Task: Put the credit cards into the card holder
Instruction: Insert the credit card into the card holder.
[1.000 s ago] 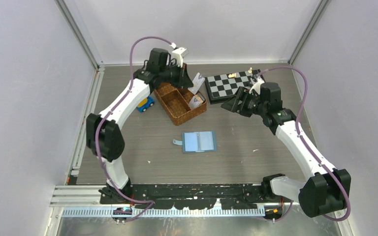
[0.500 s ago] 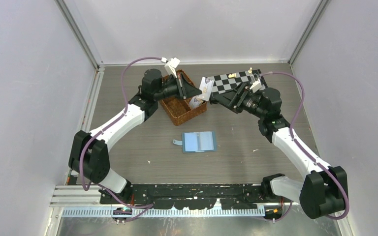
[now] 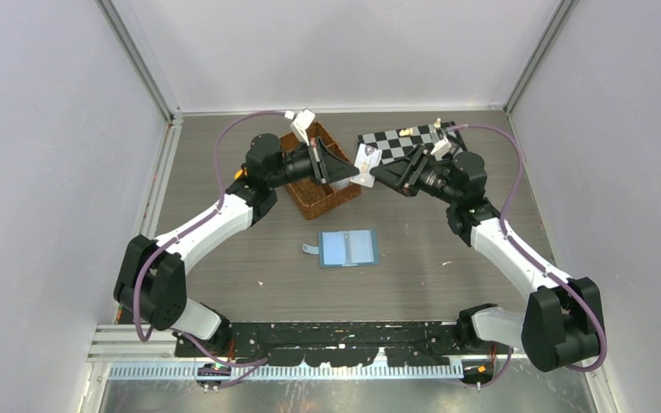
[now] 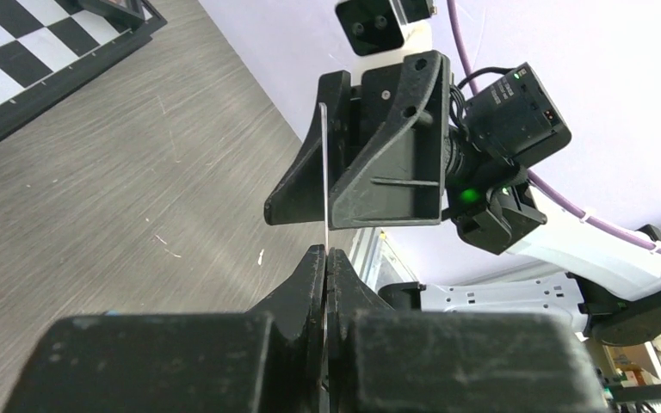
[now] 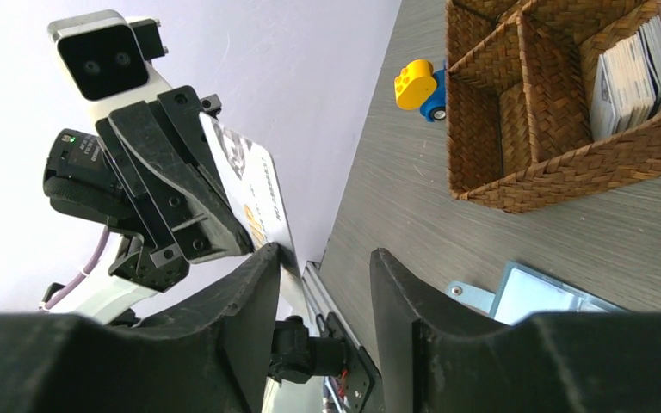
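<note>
A white credit card (image 3: 366, 162) with small print hangs in the air beside the basket, with my left gripper (image 3: 350, 169) shut on one end. It shows edge-on (image 4: 324, 172) above the left gripper (image 4: 325, 255) in the left wrist view. My right gripper (image 3: 377, 172) meets it from the right, jaws apart. In the right wrist view the card (image 5: 254, 194) ends at the tip of one finger (image 5: 250, 301) of the right gripper (image 5: 323, 267); nothing is clamped. More credit cards (image 5: 633, 73) stand in a basket compartment. The teal card holder (image 3: 349, 248) lies open on the table, its snap tab (image 5: 469, 294) to the left.
The brown wicker divided basket (image 3: 310, 196) sits under the left gripper. A chessboard (image 3: 400, 142) with a few pieces lies at the back right. A yellow and blue toy car (image 5: 419, 86) stands beside the basket. Walls close in the table on three sides.
My left gripper has carried the card up and toward the front. The right gripper has come left to meet it, and its jaws have narrowed.
</note>
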You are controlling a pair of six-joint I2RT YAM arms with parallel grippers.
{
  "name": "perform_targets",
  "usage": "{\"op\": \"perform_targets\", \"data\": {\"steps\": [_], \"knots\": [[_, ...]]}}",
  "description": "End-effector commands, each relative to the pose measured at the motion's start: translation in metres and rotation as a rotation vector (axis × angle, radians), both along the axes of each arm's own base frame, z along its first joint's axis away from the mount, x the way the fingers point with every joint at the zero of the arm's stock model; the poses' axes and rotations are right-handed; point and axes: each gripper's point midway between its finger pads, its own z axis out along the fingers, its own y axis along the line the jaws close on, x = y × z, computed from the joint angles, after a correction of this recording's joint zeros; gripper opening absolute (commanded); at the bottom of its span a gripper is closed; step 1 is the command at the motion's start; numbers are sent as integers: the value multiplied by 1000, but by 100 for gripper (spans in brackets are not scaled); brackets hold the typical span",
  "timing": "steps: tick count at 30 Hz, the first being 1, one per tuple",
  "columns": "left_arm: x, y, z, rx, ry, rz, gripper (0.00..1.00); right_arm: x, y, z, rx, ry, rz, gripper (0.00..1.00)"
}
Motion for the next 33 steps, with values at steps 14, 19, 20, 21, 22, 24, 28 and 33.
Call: {"op": "perform_targets", "data": {"steps": [14,19,20,21,22,24,28,33], "knots": [[-10,2,-35,136,27,9,36,-5,7,13,10,-40,54,3],[-14,36,-92,385,77,114,51,-17,-2,-47,-180,106,45,0],[-17,43,-102,425,93,130,52,-22,-2,-58,-211,134,60,1],[-21,49,-111,455,107,139,52,-28,-1,-69,-238,157,80,1],[-24,55,-120,485,123,148,53,-34,1,-79,-260,188,99,0],[-33,65,-137,533,161,161,54,-44,6,-98,-302,234,137,0],[-48,82,-170,612,235,172,56,-60,23,-127,-371,285,217,0],[-58,89,-197,661,313,166,58,-67,38,-156,-445,336,263,1]]}}
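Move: The card holder lies open on the table some 30 cm below the left hand, about 3 cm back and roughly level sideways. From the right hand it is about 27 cm down, 4 cm back and 3 cm to the left. The basket stands about 16 cm ahead of the right hand and 12 cm to its left, the chessboard some 23 cm ahead and 14 cm to its right. Right fingers close on the card, left fingers release it, then both hands sink 15–20 cm towards the holder, tipping down. ##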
